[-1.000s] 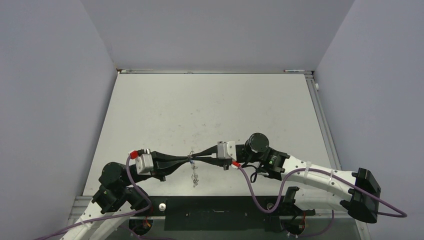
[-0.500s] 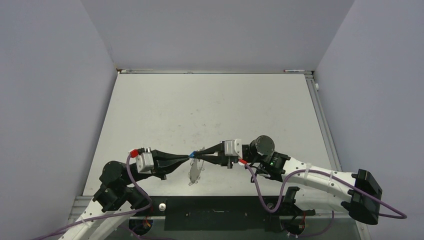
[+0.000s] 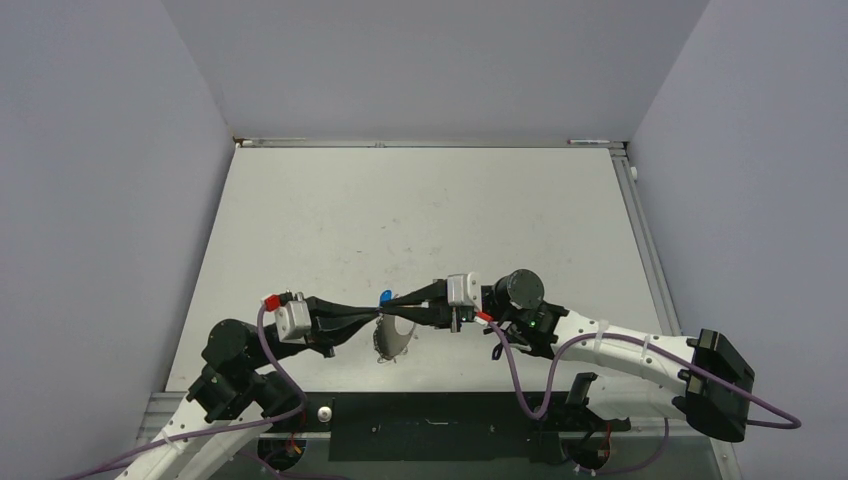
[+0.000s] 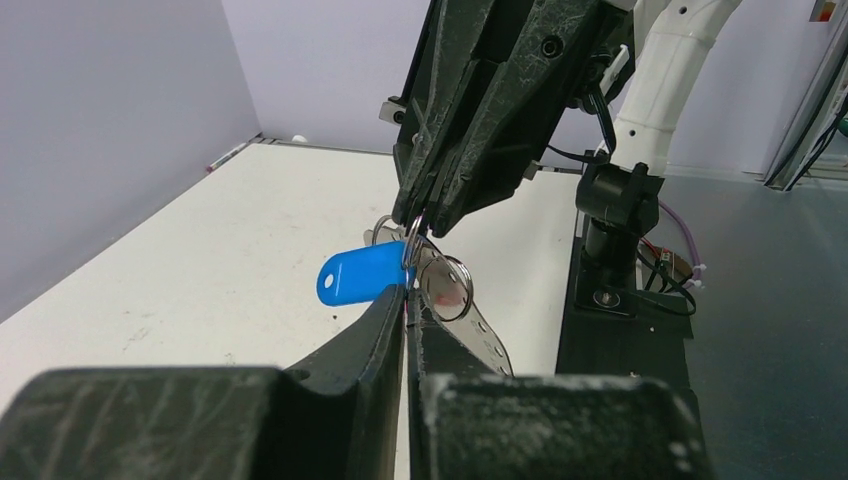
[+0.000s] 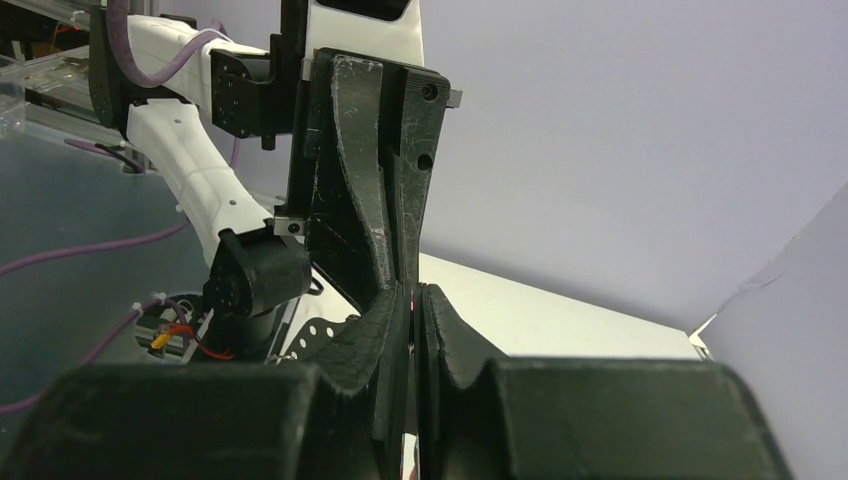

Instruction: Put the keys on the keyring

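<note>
Both grippers meet tip to tip above the near middle of the table (image 3: 420, 210). My left gripper (image 4: 407, 298) is shut at the top of the keyring (image 4: 487, 340), a silvery perforated hoop that hangs below the tips (image 3: 393, 342). The blue key (image 4: 358, 276) sticks out sideways just past the left tips, threaded on a small wire loop; in the top view the blue key (image 3: 385, 295) shows between the two grippers. My right gripper (image 5: 413, 292) is shut, and a thin sliver of the red key (image 5: 412, 301) shows between its pads. From above, the right gripper (image 3: 393, 301) overlaps the left gripper (image 3: 384, 312).
The black mounting plate (image 3: 430, 425) runs along the table's near edge between the arm bases. Grey walls close in the left, right and back sides. A purple cable (image 3: 515, 385) loops under the right arm.
The right gripper has risen slightly, overlapping the left gripper's tips. The blue key is still in view. The hanging keyring has turned to show its hoop more broadly.
</note>
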{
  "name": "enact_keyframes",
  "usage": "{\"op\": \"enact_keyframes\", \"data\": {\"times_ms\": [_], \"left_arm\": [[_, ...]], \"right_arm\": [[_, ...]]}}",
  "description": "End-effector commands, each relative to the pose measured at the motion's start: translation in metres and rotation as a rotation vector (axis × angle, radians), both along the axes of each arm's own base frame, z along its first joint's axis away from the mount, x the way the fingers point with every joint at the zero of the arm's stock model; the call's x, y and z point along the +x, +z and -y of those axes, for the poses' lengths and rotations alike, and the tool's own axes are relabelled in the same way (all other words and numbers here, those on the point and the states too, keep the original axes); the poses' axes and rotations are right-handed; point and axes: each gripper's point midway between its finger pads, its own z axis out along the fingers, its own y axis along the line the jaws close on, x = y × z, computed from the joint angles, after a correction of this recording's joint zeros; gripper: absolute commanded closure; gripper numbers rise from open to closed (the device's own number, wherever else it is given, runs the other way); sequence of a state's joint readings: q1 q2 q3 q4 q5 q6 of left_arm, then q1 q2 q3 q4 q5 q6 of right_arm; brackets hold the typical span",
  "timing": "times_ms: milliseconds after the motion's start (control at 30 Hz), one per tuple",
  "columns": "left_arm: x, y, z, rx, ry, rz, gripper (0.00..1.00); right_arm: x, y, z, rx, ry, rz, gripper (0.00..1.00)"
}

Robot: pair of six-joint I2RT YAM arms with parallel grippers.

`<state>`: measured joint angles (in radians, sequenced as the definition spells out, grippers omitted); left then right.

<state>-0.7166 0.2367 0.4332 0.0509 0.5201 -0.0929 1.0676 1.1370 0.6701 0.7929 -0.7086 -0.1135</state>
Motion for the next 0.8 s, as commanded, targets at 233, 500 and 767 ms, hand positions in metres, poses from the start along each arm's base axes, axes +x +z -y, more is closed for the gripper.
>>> {"op": "enact_keyframes", "data": {"times_ms": [233,500,767], "left_arm": [[0.000,0.016,-0.017,-0.059,0.073,0.050,0.63],[-0.005,0.021,-0.018,-0.080,0.057,0.075,0.59],[-0.017,0.021,-0.011,-0.083,-0.028,0.077,0.60]], "right_arm": [[-0.014,0.042,0.012,0.132,0.034,0.088,0.95],[-0.018,0.038,0.009,0.121,0.067,0.076,0.95],[-0.022,0.037,0.004,0.120,0.103,0.063,0.95]]}}
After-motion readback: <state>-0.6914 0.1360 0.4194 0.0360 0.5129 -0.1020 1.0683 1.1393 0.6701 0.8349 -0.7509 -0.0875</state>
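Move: The left hand pinches the blue-tagged key, practically at its fingertips. The split ring shut in the right fingers is about 1 cm to the right of the left hand point and some 2 cm above it. The blue tag sticks out about 2 cm ahead and 1 cm to the right, level in height; the grey ring plate hangs roughly 3 cm back, 1 cm right and 4 cm lower. From the right hand, the key lies about 1 cm left and 2 cm below. Leftward and a little up, about 1.5 cm in all, the left hand eases away from the right fingertips as its fingers spread to roughly two fifths open and let go of the key, then it all but stops. The right hand keeps its pinch on the split ring, rising slightly and drifting back about 1 cm late on. ##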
